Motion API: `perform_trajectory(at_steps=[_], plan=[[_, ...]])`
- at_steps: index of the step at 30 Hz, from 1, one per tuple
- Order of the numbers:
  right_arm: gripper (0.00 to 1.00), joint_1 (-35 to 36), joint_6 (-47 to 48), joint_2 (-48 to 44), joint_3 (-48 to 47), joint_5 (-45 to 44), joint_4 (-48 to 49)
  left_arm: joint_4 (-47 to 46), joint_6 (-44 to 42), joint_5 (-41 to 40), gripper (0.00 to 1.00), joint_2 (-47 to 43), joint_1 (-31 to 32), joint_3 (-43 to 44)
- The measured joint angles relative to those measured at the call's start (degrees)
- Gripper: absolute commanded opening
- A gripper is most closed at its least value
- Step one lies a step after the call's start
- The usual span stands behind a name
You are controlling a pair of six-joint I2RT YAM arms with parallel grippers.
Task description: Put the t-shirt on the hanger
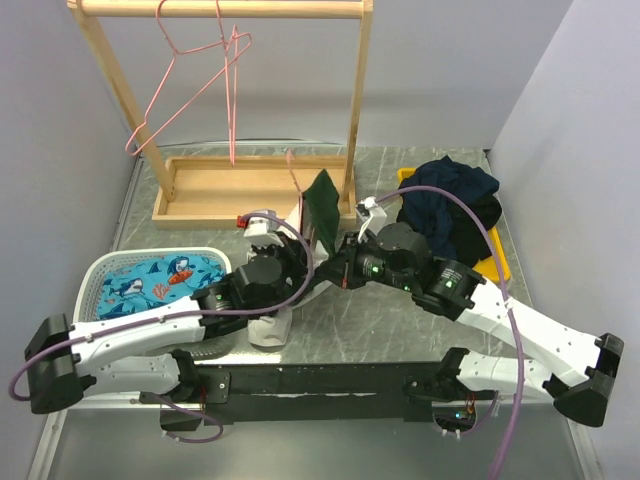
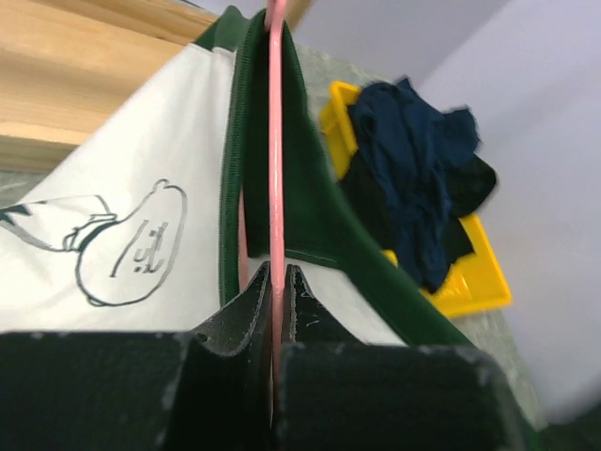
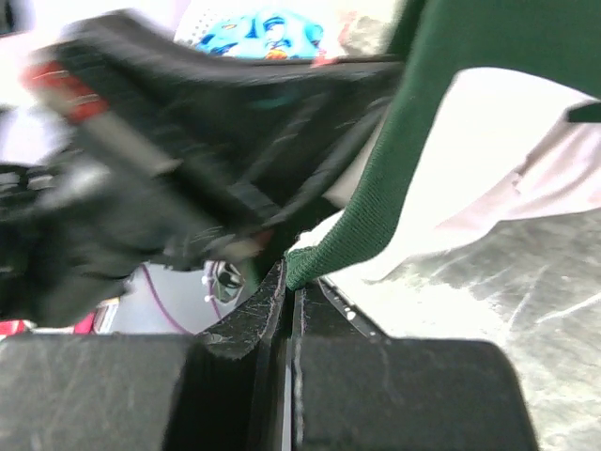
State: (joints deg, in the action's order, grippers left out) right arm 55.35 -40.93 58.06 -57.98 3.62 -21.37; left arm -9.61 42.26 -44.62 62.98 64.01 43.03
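Observation:
My left gripper [image 2: 276, 277] is shut on the thin pink wire of the hanger [image 2: 276, 141], which runs straight up from the jaws inside the t-shirt's green collar. The t-shirt [image 2: 141, 188] is pale grey-white with a line print and dark green trim. In the top view the hanger [image 1: 293, 175] and t-shirt [image 1: 322, 205] are held up between both arms, and pale cloth hangs below the left gripper [image 1: 296, 225]. My right gripper [image 3: 289, 277] is shut on a dark green edge of the t-shirt [image 3: 376, 207], just right of the left arm [image 3: 141, 188].
A wooden rack [image 1: 220, 10] with a tray base [image 1: 250, 185] stands at the back, with two pink hangers [image 1: 195, 75] on its rail. A white basket [image 1: 110, 275] with blue shark-print cloth [image 1: 165, 275] sits at the left. A yellow bin [image 1: 497, 265] under navy clothes [image 1: 450, 205] sits at the right.

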Motion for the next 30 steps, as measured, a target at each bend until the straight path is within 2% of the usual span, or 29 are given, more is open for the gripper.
perform_trajectory(at_steps=[8,10,13,14,15,16,19,22,30], plan=[[0.01,-5.27,0.33,1.81,5.60,6.32,5.40,7.34,-3.41,13.49,0.01,-6.29,-0.63,0.02],[0.07,-6.58,0.35,2.54,6.47,7.48,6.38,11.23,-4.02,16.15,0.01,-7.21,-0.72,0.17],[0.26,-7.63,1.03,3.28,6.62,8.70,7.61,16.44,-4.37,18.93,0.01,-7.91,-0.94,1.03],[0.39,-7.67,1.38,3.30,6.62,8.98,7.87,18.93,-4.57,19.87,0.01,-7.93,-1.11,2.08],[0.43,-7.74,2.21,3.30,6.62,8.96,8.22,20.50,-4.74,20.44,0.01,-7.96,-1.25,2.95],[0.54,-7.93,2.86,3.21,6.60,8.83,8.37,22.86,-5.03,21.20,0.01,-8.04,-1.33,4.31],[0.65,-8.76,5.07,3.10,6.58,6.73,8.41,28.28,-5.33,22.95,0.01,-8.13,-1.53,7.98],[0.71,-10.86,7.26,3.10,6.56,5.14,8.39,33.29,-5.53,24.28,0.01,-8.02,-1.95,11.69],[0.74,-19.80,11.04,3.10,8.59,6.34,13.42,45.51,-7.17,26.95,0.01,-7.74,-3.56,23.43]])
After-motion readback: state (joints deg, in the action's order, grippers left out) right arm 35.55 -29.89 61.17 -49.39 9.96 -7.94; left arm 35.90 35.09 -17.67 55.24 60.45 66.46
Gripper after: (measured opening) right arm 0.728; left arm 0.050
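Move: The right hand still pinches a green edge of the shirt; the pink hanger it is being drawn over has its neck about 13 cm ahead, 4 cm left and a little above. From this hand, the rack's tray lies some 28 cm ahead and 16 cm left, the yellow bin 22 cm ahead and 30 cm right, both roughly 25 cm lower. The left hand, gripping the hanger, has that neck 9 cm ahead, 1 cm left. Right hand sinks, releases the shirt's green edge, reaches 10 cm forward-right; left draws the hanger back, turning clockwise. ##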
